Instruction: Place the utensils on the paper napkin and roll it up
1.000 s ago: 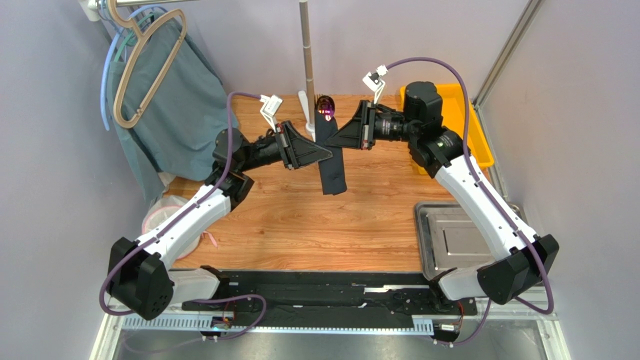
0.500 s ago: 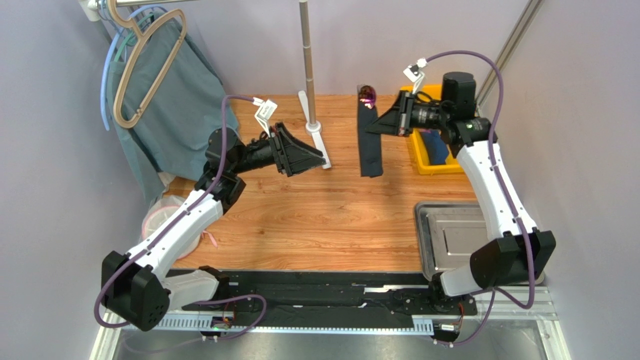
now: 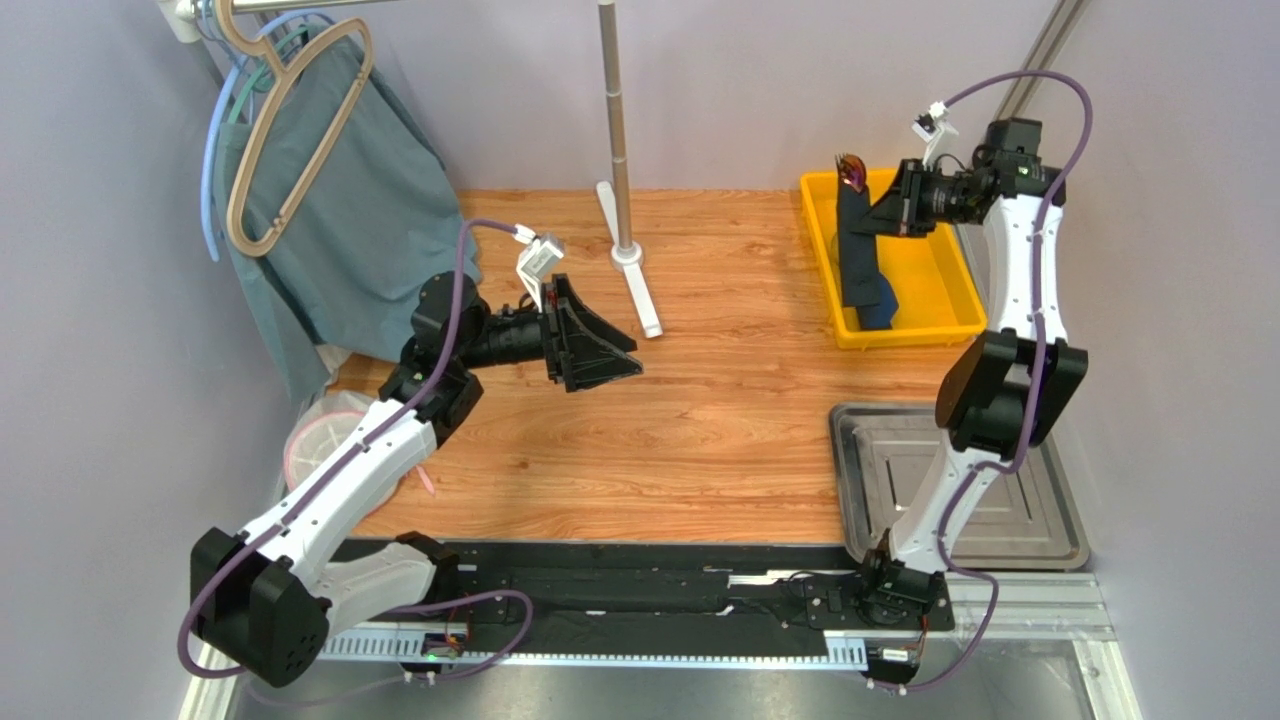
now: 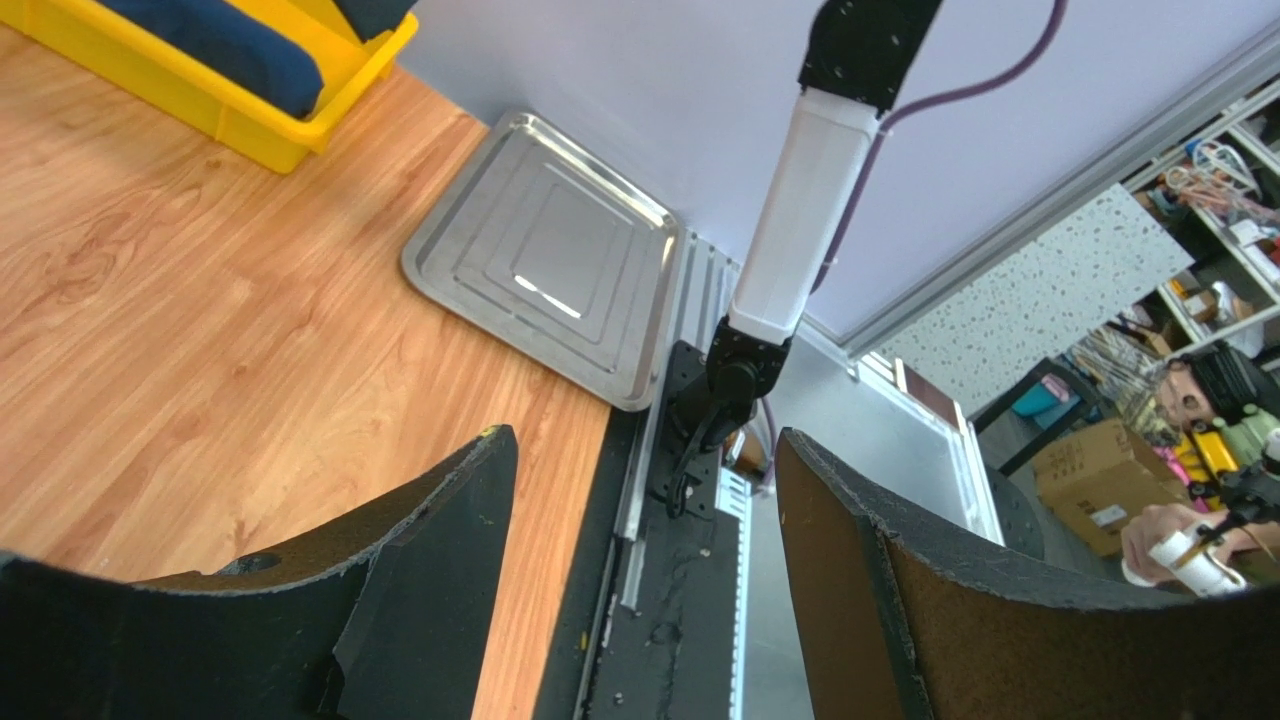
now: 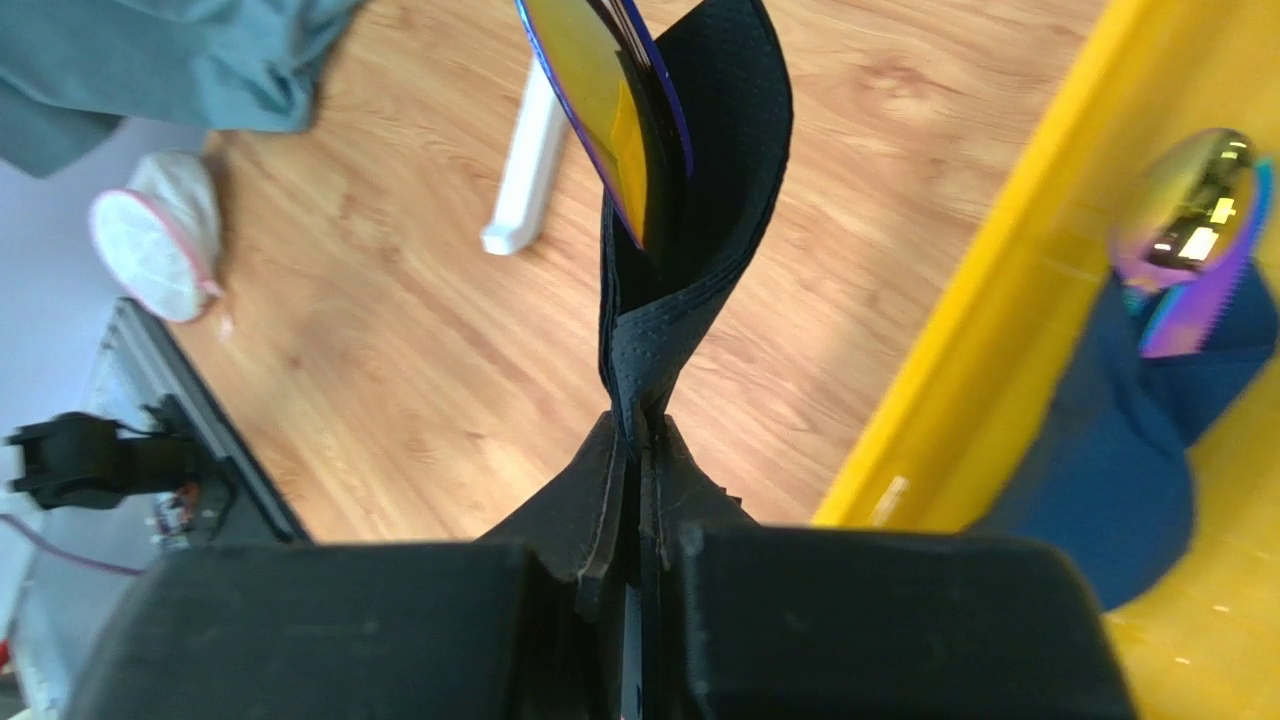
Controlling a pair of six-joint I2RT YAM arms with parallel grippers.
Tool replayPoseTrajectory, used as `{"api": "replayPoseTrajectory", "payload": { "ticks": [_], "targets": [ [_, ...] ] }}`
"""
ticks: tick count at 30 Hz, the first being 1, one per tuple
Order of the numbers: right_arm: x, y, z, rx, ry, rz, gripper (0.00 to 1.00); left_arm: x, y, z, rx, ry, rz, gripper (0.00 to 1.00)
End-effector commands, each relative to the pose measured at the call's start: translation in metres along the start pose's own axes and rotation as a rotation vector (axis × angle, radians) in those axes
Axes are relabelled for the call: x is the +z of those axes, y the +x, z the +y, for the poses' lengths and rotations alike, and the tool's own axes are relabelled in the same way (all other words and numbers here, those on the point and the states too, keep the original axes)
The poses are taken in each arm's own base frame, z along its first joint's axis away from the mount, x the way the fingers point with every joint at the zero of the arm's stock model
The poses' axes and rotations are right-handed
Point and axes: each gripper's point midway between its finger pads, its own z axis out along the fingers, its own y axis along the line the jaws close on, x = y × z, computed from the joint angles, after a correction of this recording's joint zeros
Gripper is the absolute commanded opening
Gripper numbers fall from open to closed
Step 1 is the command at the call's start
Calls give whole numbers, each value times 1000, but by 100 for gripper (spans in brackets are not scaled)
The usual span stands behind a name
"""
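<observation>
My right gripper [image 3: 879,203] is shut on a dark napkin [image 5: 706,225] rolled round iridescent utensils [image 5: 601,105]. The roll [image 3: 860,240] hangs upright over the yellow bin [image 3: 962,323] at the back right, a utensil tip [image 3: 852,165] showing at its top. In the right wrist view the fingers pinch the roll's middle at the gripper [image 5: 639,435]. My left gripper [image 3: 628,348] hovers open over the wood table left of centre. Nothing is between its jaws in the left wrist view [image 4: 643,443].
A dark blue bundle [image 5: 1112,450] with a shiny spoon tip [image 5: 1187,225] lies in the bin. A steel tray [image 3: 1037,525] sits at the front right. A stand pole [image 3: 616,120] with a white foot [image 3: 639,293] rises at the back. Teal cloth [image 3: 353,225] hangs at the left.
My right arm has carried the roll from the table's back middle to the right, over the yellow bin. My left gripper opened and moved only a little.
</observation>
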Motion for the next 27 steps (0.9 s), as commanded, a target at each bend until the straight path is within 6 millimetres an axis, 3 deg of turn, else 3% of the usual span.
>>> {"api": "replayPoseTrajectory", "payload": {
  "ticks": [1, 7, 14, 17, 23, 27],
  "targets": [
    [1, 3, -32, -131, 61, 55, 0, -4, 4, -4, 60, 21, 3, 72],
    [10, 10, -78, -124, 131, 66, 0, -4, 10, 0, 54, 14, 10, 72],
    [1, 16, -125, -158, 230, 84, 0, -2, 14, 7, 38, 4, 8, 72],
    [3, 16, -132, -159, 223, 76, 0, -1, 16, 11, 29, -3, 8, 72],
    [16, 6, -128, -112, 160, 14, 0, -1, 19, 16, 13, -15, 11, 72],
    [30, 6, -138, -81, 144, -4, 0, 1, 21, 20, 4, -18, 16, 72]
  ]
}}
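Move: The black napkin roll with its utensils is already pinched in the right hand. The middle of the yellow tray it is headed for lies about 9 cm ahead, 14 cm to the right and 22 cm below. The blue napkin roll in that tray is some 6 cm ahead, 7 cm right and 21 cm below; the metal tray is around 28 cm back and 16 cm right. From the left hand, the yellow tray's middle is roughly 34 cm ahead, 48 cm right and 28 cm below. Still pinching the black roll between its shut fingers, the right hand carries it down some 10 cm while going about 8 cm right and 5 cm forward, in over the yellow tray; the sinking slows in the second half and the fingers tip roughly 10 degrees further down. The empty left hand, fingers staying open, sinks about 3 cm. ##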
